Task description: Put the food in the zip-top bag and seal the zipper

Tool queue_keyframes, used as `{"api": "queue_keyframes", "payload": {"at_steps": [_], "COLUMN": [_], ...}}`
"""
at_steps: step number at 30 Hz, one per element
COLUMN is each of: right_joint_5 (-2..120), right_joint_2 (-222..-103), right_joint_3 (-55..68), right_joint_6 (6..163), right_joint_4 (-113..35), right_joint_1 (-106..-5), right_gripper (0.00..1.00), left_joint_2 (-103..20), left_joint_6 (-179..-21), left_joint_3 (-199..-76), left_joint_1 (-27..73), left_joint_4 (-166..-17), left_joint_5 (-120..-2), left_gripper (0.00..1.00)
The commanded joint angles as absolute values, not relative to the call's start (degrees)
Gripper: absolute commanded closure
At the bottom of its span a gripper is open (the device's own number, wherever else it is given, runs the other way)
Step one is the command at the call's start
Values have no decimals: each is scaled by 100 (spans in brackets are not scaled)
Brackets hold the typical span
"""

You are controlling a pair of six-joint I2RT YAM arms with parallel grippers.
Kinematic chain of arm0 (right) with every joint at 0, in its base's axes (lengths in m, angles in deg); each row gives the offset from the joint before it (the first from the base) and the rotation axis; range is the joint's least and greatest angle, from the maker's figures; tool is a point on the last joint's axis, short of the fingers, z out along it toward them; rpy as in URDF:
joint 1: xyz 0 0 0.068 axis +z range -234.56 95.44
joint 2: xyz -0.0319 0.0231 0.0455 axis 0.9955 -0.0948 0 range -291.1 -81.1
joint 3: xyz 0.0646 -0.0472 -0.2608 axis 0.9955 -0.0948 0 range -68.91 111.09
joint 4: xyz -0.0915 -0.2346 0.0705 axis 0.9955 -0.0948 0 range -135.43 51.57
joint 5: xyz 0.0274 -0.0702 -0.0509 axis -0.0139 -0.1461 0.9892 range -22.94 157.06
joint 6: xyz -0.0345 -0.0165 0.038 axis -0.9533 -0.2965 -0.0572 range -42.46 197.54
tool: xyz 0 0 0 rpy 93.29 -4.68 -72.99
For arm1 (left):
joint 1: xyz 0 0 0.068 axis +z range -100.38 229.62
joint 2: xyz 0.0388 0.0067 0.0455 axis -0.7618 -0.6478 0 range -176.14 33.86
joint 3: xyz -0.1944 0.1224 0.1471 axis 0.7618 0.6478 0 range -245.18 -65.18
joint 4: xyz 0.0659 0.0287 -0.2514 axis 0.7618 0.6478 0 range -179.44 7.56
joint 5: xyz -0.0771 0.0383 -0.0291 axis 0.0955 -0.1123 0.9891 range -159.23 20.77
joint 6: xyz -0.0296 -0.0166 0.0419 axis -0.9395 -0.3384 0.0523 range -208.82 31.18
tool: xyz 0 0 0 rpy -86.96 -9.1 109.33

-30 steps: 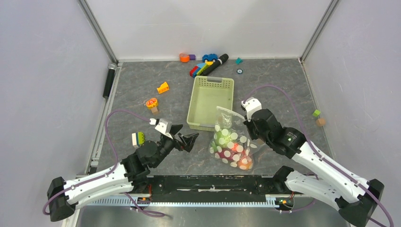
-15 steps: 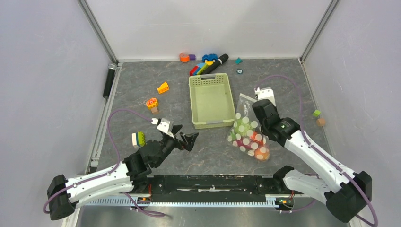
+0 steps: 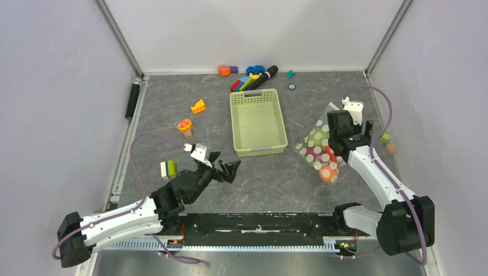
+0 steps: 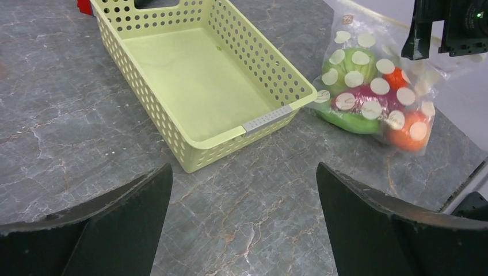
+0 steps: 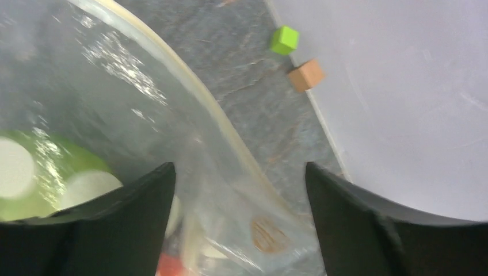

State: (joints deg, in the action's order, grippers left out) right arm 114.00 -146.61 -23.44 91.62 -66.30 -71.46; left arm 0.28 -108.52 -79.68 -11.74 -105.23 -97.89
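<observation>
The zip-top bag (image 3: 315, 148), clear with white dots, lies right of the basket with the food inside. In the left wrist view the bag (image 4: 368, 86) shows a green cabbage (image 4: 345, 60), a maroon piece (image 4: 359, 100), a green cucumber (image 4: 345, 122) and an orange piece (image 4: 405, 133). My right gripper (image 3: 336, 140) sits over the bag's far right end. In its wrist view the right gripper (image 5: 239, 172) is open, with bag plastic (image 5: 144, 115) and the pale zipper (image 5: 190, 98) between the fingers. My left gripper (image 3: 230, 168) is open and empty, as its wrist view (image 4: 241, 172) shows, in front of the basket.
The pale green basket (image 3: 253, 94) stands empty mid-table. Building-block toys (image 3: 247, 80) lie at the back, a yellow block (image 3: 198, 106) and an orange toy (image 3: 185, 125) to the left. A green cube (image 5: 285, 40) and a brown cube (image 5: 305, 75) sit by the right wall.
My right gripper has swung right and back, carrying the bag from in front of the basket to its right side. The basket has turned slightly. The left arm has barely moved.
</observation>
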Motion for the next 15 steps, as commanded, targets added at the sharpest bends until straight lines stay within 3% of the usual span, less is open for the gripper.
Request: {"api": "queue_keyframes", "payload": {"at_steps": [1, 8, 12, 15], "right_joint_5": [12084, 11854, 10184, 8262], "right_joint_2": [-14740, -13976, -13299, -12790], "right_joint_3": [-2060, -1790, -2018, -2385], "right_joint_6": [9503, 9902, 9160, 8683], "right_joint_4": [-6764, -7407, -7086, -6793], "right_joint_1": [-7384, -7406, -7406, -7404], "right_gripper": [2, 2, 2, 2], "left_joint_2": [-4, -40, 2, -10], "left_joint_6": [-11102, -11124, -11105, -11369], "left_joint_3": [-8182, -8230, -8300, -8640], "left_joint_1": [-1163, -1162, -1156, -1155], "left_joint_4": [-10539, -10489, -10426, -9713], "left_joint_5": [-10038, -10176, -10326, -10862], "left_gripper": [0, 0, 0, 0]}}
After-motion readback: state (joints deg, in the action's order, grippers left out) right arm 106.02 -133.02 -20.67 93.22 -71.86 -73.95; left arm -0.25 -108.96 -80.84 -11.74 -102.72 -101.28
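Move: The filled bag lies at the right hand, its middle about 9 cm left, 6 cm back and 10 cm below, with its zipper edge nearer the fingers. The green cube stands some 14 cm right and 3 cm back of the hand, and the empty basket about 33 cm left and 3 cm farther out. From the left hand the bag is roughly 33 cm right and 6 cm ahead. The right hand finishes opening its fingers and rises about 5 cm away from the bag, easing back 2 cm. ##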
